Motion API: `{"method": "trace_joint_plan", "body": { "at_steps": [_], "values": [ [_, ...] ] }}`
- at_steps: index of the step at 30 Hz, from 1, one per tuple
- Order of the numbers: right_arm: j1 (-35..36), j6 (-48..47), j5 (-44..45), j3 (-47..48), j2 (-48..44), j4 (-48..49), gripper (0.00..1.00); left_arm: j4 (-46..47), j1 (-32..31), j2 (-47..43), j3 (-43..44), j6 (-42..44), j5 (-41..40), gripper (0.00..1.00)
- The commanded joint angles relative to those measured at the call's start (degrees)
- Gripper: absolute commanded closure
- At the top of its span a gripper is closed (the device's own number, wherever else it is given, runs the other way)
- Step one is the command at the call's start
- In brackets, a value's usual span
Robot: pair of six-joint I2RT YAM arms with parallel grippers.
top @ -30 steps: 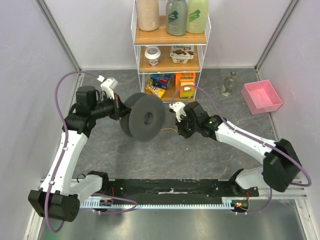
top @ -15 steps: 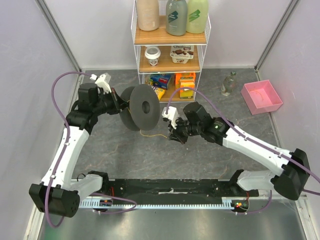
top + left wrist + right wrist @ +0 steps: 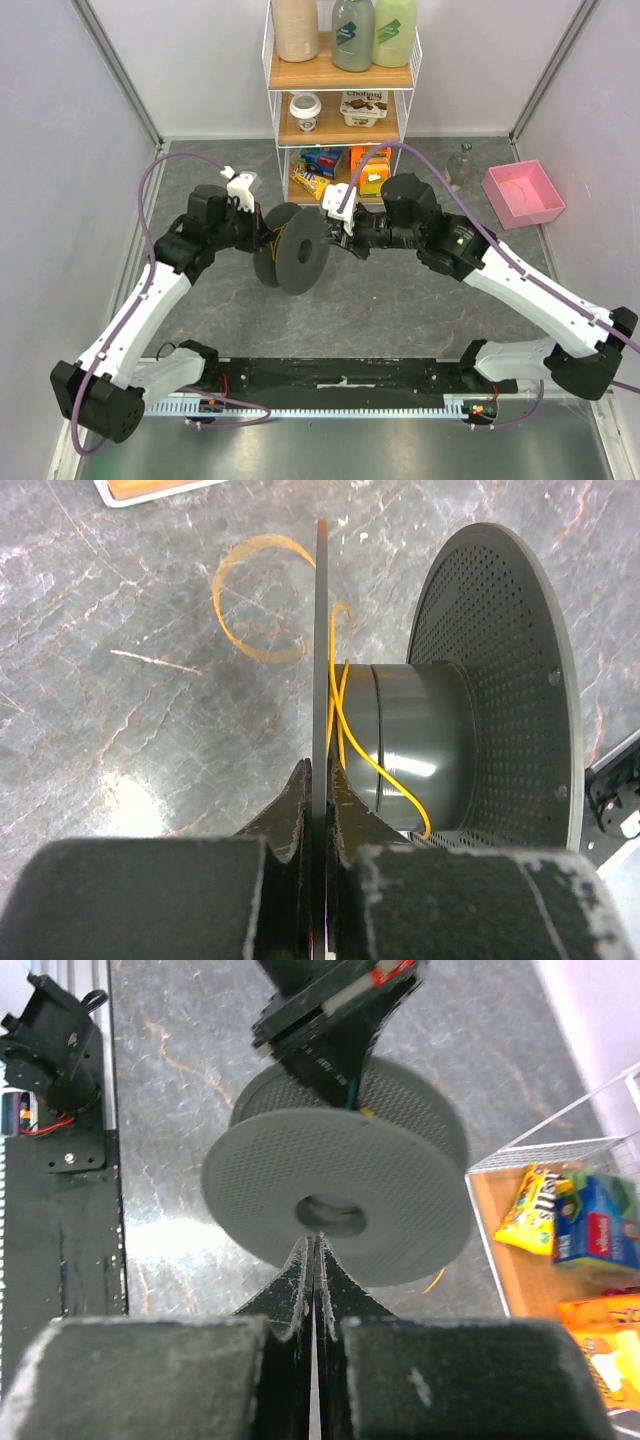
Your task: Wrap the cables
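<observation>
A dark grey spool [image 3: 300, 255] hangs above the table's middle. My left gripper [image 3: 268, 238] is shut on the thin edge of its near flange [image 3: 322, 630], seen between the jaws in the left wrist view [image 3: 322, 770]. The yellow cable [image 3: 338, 705] runs in a few turns around the hub [image 3: 420, 740]. A loose loop of it [image 3: 245, 630] hangs blurred above the table. My right gripper [image 3: 338, 238] is shut, its tips [image 3: 320, 1245] just before the spool's outer flange [image 3: 340, 1165]. A short bit of cable [image 3: 435, 1280] shows under the spool.
A white wire shelf [image 3: 340, 160] with snack packs, cups and bottles stands at the back centre, close behind the right wrist. A pink tray [image 3: 522, 192] and a small bottle [image 3: 458, 168] sit at the back right. A black rail [image 3: 340, 375] runs along the near edge.
The left arm has lowered the spool a little. The right gripper has swung from below the spool up to its far right side, close to the shelf.
</observation>
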Motion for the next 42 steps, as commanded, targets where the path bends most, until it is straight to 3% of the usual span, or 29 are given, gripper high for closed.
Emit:
{"method": "trace_joint_plan", "body": {
  "at_steps": [1,3,5,6,10,13,17,19,23,25,33,42],
  "values": [
    [0.09,-1.59,3.18,2.74,1.05,-1.35,1.00,1.62,-0.23,-2.53,0.22,4.28,-0.33,0.98],
    [-0.26,2.53,4.94,-2.86,-1.05,0.91,0.98,3.02,0.12,-2.88,0.31,3.40,-2.62,0.98],
    [-0.79,4.57,6.79,-9.46,-3.34,3.91,0.60,4.43,0.47,-2.80,0.40,3.22,-3.85,0.98],
    [-1.92,5.01,6.71,-11.58,-3.52,4.79,0.47,4.78,0.56,-2.53,0.57,3.92,-3.51,0.98],
    [-12.63,5.02,-1.70,-12.83,0.16,5.59,0.23,5.05,1.35,-3.84,1.10,10.59,4.22,0.98],
    [-20.98,1.52,-7.07,-11.60,2.10,5.77,0.20,0.24,1.70,-5.69,3.73,20.15,12.03,0.98],
    [-28.20,-0.17,-16.74,-14.14,1.66,6.91,0.16,-9.69,2.06,-5.70,10.31,27.73,16.70,0.98],
    [-28.83,1.92,-18.85,-17.81,0.00,10.31,0.15,-11.56,2.40,-5.87,12.87,26.26,19.07,0.98],
    [-29.00,10.27,-18.87,-31.43,-8.34,31.02,0.11,-11.73,2.41,-3.95,19.98,18.97,24.95,0.98],
    [-29.00,10.56,-17.55,-35.31,-10.20,36.77,0.08,-12.35,2.50,-2.36,23.76,16.85,29.87,0.98],
    [-28.92,-6.65,-23.51,-35.24,-10.29,32.85,0.04,-19.20,2.41,1.16,33.79,19.30,35.95,0.98],
    [-27.34,-12.29,-29.85,-32.51,-8.36,24.06,0.06,-17.81,2.50,0.99,34.24,16.67,37.36,0.98]
  ]
}}
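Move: The left hand already pinches the rim of the spool's left flange; the spool's middle is level with it, 5 cm right and 6 cm below. The shut right hand has the cable's loose part some 12 cm ahead, 3 cm left and 27 cm below, the spool about 6 cm ahead, 9 cm left and 16 cm below, and the shelf's yellow snack bag 27 cm ahead, 4 cm left and 27 cm below. From the left hand that loose cable is about 5 cm ahead, 11 cm right and 17 cm below. Keeping its pinch on the left flange, the left hand nearly holds still, then lifts the spool some 18 cm, drawing back and slightly right, fingers tipping up while turning clockwise about 35 degrees. The right hand opens wide, swings down, right and forward roughly 11 cm each way, then eases a few centimetres back beside the spool's right flange, turning clockwise and back again. ##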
